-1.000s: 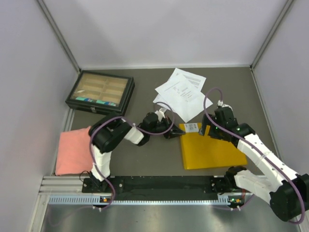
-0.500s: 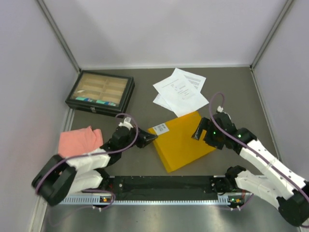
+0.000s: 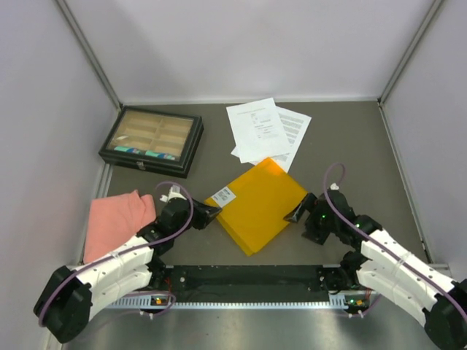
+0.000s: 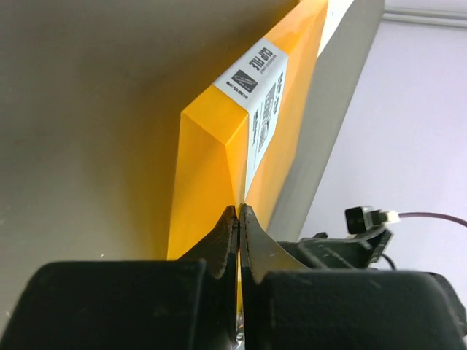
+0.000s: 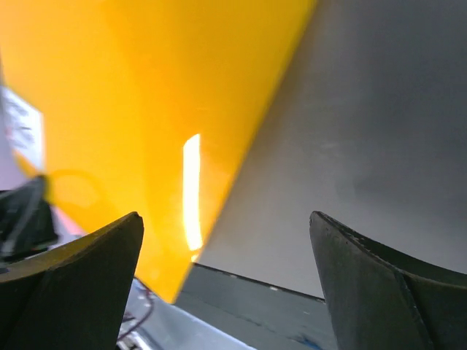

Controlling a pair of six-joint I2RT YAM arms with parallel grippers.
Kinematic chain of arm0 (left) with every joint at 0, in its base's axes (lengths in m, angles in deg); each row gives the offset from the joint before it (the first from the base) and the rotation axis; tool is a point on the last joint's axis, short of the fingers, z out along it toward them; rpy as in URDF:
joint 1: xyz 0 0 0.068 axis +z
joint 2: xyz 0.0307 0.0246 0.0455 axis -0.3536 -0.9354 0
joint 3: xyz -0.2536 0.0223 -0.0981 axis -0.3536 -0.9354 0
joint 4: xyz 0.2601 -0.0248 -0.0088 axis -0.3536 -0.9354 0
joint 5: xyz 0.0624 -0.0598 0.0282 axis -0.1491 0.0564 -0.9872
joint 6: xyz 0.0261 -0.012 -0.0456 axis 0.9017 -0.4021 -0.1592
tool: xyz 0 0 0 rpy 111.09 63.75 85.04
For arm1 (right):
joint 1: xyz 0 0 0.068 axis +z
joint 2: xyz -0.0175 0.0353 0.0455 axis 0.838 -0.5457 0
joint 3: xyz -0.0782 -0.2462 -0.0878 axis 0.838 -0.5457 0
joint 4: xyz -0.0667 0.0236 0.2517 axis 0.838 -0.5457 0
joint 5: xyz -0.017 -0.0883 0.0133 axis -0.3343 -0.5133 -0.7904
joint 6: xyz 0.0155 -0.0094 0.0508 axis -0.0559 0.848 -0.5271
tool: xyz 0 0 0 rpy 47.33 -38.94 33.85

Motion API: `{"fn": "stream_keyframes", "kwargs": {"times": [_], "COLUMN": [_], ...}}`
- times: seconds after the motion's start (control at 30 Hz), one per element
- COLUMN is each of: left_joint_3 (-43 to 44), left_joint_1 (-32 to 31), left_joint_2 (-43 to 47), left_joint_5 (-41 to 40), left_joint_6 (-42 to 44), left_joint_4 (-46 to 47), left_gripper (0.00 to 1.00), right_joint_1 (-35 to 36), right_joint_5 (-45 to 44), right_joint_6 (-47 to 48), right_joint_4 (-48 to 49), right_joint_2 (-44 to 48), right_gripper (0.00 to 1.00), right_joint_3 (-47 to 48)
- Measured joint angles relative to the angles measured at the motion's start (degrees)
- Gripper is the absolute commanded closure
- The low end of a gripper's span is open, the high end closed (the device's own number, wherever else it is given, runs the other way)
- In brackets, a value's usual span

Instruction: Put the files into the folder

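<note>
The yellow-orange folder (image 3: 257, 204) lies turned like a diamond in the middle of the table, its white barcode label (image 3: 225, 195) near the left corner. My left gripper (image 3: 210, 213) is shut on that left corner. In the left wrist view the fingertips (image 4: 239, 211) pinch the folder (image 4: 208, 168) edge just below the label (image 4: 263, 91). My right gripper (image 3: 295, 214) stands open at the folder's right corner; in its wrist view the folder (image 5: 124, 102) fills the left side and nothing sits between the fingers (image 5: 87, 270). The files (image 3: 263, 131) lie overlapping behind the folder.
A black compartment box (image 3: 152, 140) stands at the back left. A pink cloth (image 3: 117, 222) lies at the left, beside my left arm. A black rail (image 3: 248, 281) runs along the near edge, and grey walls close in the table on three sides.
The folder has been pulled left while turning, held by my left gripper. The right gripper came toward the near edge. The files have shifted and turned slightly.
</note>
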Motion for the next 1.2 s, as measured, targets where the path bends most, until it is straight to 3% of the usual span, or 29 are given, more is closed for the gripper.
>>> {"fn": "stream_keyframes", "kwargs": {"times": [0.2,0.57,0.7,1.0,1.1,1.2], "left_joint_3": [0.0,0.04,0.13,0.28,0.35,1.38], "left_joint_1": [0.2,0.22,0.22,0.48,0.48,0.5], "left_joint_2": [-0.7,-1.55,-1.57,-2.67,-2.78,-3.58], "left_joint_5": [2.14,5.55,6.27,6.38,6.25,6.19], "left_joint_6": [0.04,0.02,0.04,-0.24,0.02,0.81], "left_joint_4": [-0.61,-1.11,-1.46,-1.99,-2.71,-4.96], "left_gripper": [1.0,1.0,1.0,1.0,1.0,1.0], "right_joint_1": [0.0,0.02,0.02,0.0,0.02,0.02], "right_joint_5": [2.47,3.21,3.54,2.95,1.68,0.26], "right_joint_6": [-6.03,-10.6,-11.13,-11.78,-10.88,-9.55], "right_joint_4": [10.54,18.12,20.2,21.77,21.59,21.59], "right_joint_2": [-2.29,-5.88,-7.48,-4.72,-1.05,2.56], "right_gripper": [0.18,0.34,0.62,0.66,0.73,0.86], "right_joint_3": [-2.36,-7.65,-8.2,-10.21,-10.49,-10.51]}}
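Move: From the open right hand, the folder's right-hand edge is about 2 cm ahead, 2 cm to the left and 3 cm down; the folder's middle is roughly 6 cm ahead, 12 cm left and 3 cm down. The paper sheets lie some 30 cm ahead, 8 cm left. The left hand already pinches the labelled corner, with the folder's middle about 12 cm to its right and 1 cm ahead. Right hand goes 3 cm forward-left, dips, closes around folder's right edge; left keeps pinching, easing back and down. ##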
